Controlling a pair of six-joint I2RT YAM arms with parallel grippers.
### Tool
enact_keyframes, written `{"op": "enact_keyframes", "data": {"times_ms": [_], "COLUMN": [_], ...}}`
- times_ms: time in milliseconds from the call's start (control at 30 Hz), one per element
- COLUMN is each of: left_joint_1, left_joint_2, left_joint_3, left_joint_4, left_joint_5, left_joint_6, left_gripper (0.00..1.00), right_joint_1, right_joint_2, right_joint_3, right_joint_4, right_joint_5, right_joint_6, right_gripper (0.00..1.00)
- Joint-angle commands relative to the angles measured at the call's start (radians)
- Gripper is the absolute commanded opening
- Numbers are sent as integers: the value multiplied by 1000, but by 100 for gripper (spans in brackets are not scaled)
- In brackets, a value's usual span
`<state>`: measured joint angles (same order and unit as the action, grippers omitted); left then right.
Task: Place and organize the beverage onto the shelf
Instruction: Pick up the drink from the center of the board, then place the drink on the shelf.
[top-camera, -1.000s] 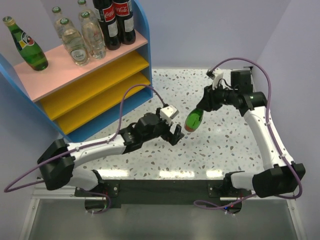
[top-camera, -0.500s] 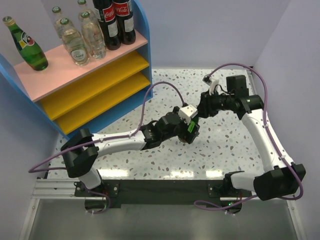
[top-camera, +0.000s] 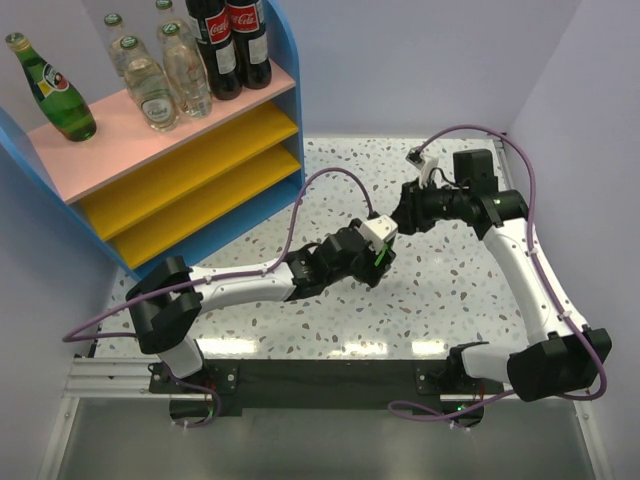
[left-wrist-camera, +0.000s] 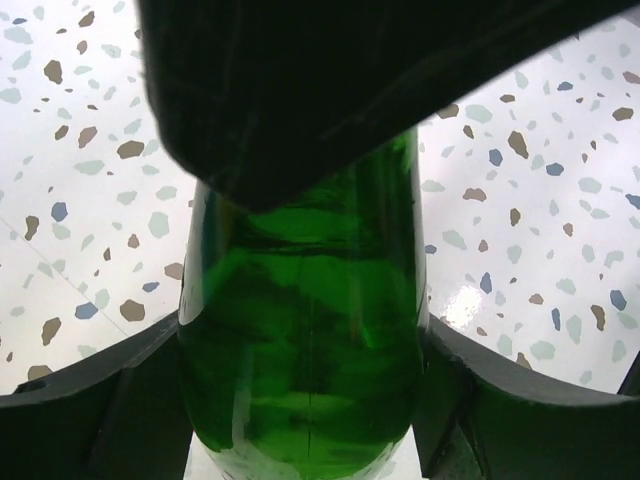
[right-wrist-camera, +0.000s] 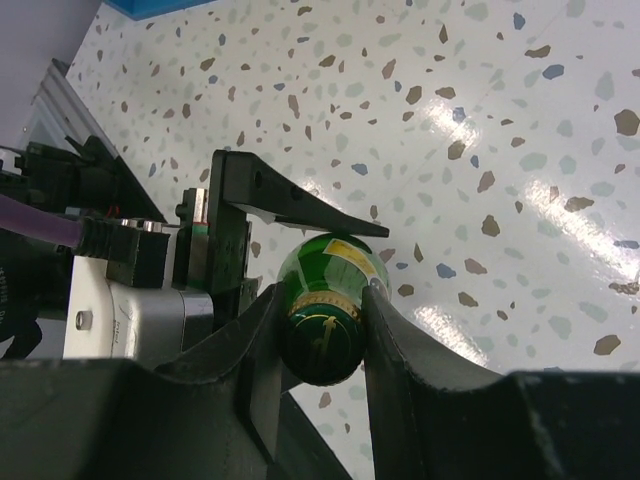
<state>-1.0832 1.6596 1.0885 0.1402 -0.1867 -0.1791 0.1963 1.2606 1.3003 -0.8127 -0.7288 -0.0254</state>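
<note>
A green glass bottle (top-camera: 381, 256) hangs over the speckled table between both arms. My right gripper (right-wrist-camera: 322, 292) is shut on its capped neck (right-wrist-camera: 322, 335). My left gripper (left-wrist-camera: 305, 322) has its fingers pressed against both sides of the bottle's body (left-wrist-camera: 300, 330); in the top view the left gripper (top-camera: 377, 260) hides most of the bottle. The right gripper (top-camera: 402, 222) comes in from the upper right. The shelf (top-camera: 120, 135), with blue sides and a pink top board, stands at the far left, away from both grippers.
On the pink board stand a green bottle (top-camera: 55, 90), several clear bottles (top-camera: 150, 75) and two cola bottles (top-camera: 230, 40). The two yellow boards (top-camera: 190, 170) hold nothing. Purple cables loop over both arms. The wall closes in on the right.
My left arm has reached right to the bottle hanging from the right gripper, and its fingers have closed in onto the bottle's body. The right gripper has come slightly towards the left one.
</note>
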Motion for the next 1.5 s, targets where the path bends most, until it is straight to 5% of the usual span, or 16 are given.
{"op": "enact_keyframes", "data": {"times_ms": [0,33,100,167,233,333,567,800,1033,1467], "left_joint_1": [0,0,0,0,0,0,0,0,6,42], "left_joint_2": [-34,-41,-63,-96,-139,-213,-374,-405,-356,-134], "left_joint_3": [37,33,13,-5,-39,-90,-105,48,237,868], "left_joint_4": [35,35,36,33,24,4,-70,-5,151,257], "left_joint_5": [0,-5,-28,-59,-124,-244,-588,-816,-864,-915], "left_joint_6": [4,0,-19,-29,-42,-46,48,393,650,1000], "left_gripper": [18,0,0,0,0,0,0,0,0,0], "right_joint_1": [2,2,0,2,0,-1,-23,-43,-66,-87], "right_joint_2": [-56,-58,-56,-58,-56,-55,-37,-18,-24,-12], "right_joint_3": [20,20,24,40,66,121,166,165,159,143], "right_joint_4": [63,63,55,46,29,4,21,41,38,38], "right_joint_5": [-95,-96,-93,-96,-90,-49,130,216,247,266], "right_joint_6": [45,42,35,32,-10,-47,-61,-42,-51,-68], "right_gripper": [0,0,20,56,80,92,95,96,96,96]}}
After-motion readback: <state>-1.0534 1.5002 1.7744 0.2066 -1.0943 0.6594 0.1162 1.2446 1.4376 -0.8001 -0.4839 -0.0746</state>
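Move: My left fingers already grip the green bottle's body; its middle is about 2 cm above them. The pink shelf top it goes to has its middle some 18 cm ahead, 42 cm left and 18 cm up. The two cola bottles on its near end stand about 25 cm ahead, 26 left and 30 up, the clear bottles about 19 ahead, 42 left and 29 up. From my right hand, still pinching the neck, the bottle's middle is 2 cm back, 4 left and 9 below. I spread my right fingers wide off the neck and lift that hand about 5 cm, then ease it forward and to the right. My left hand keeps its grip, carries the bottle level to the left for the first 10 cm, then mostly climbs, nearly 40 cm in all, a little forward towards the shelf top, tipping up some 40 degrees and turning counter-clockwise about 50. ##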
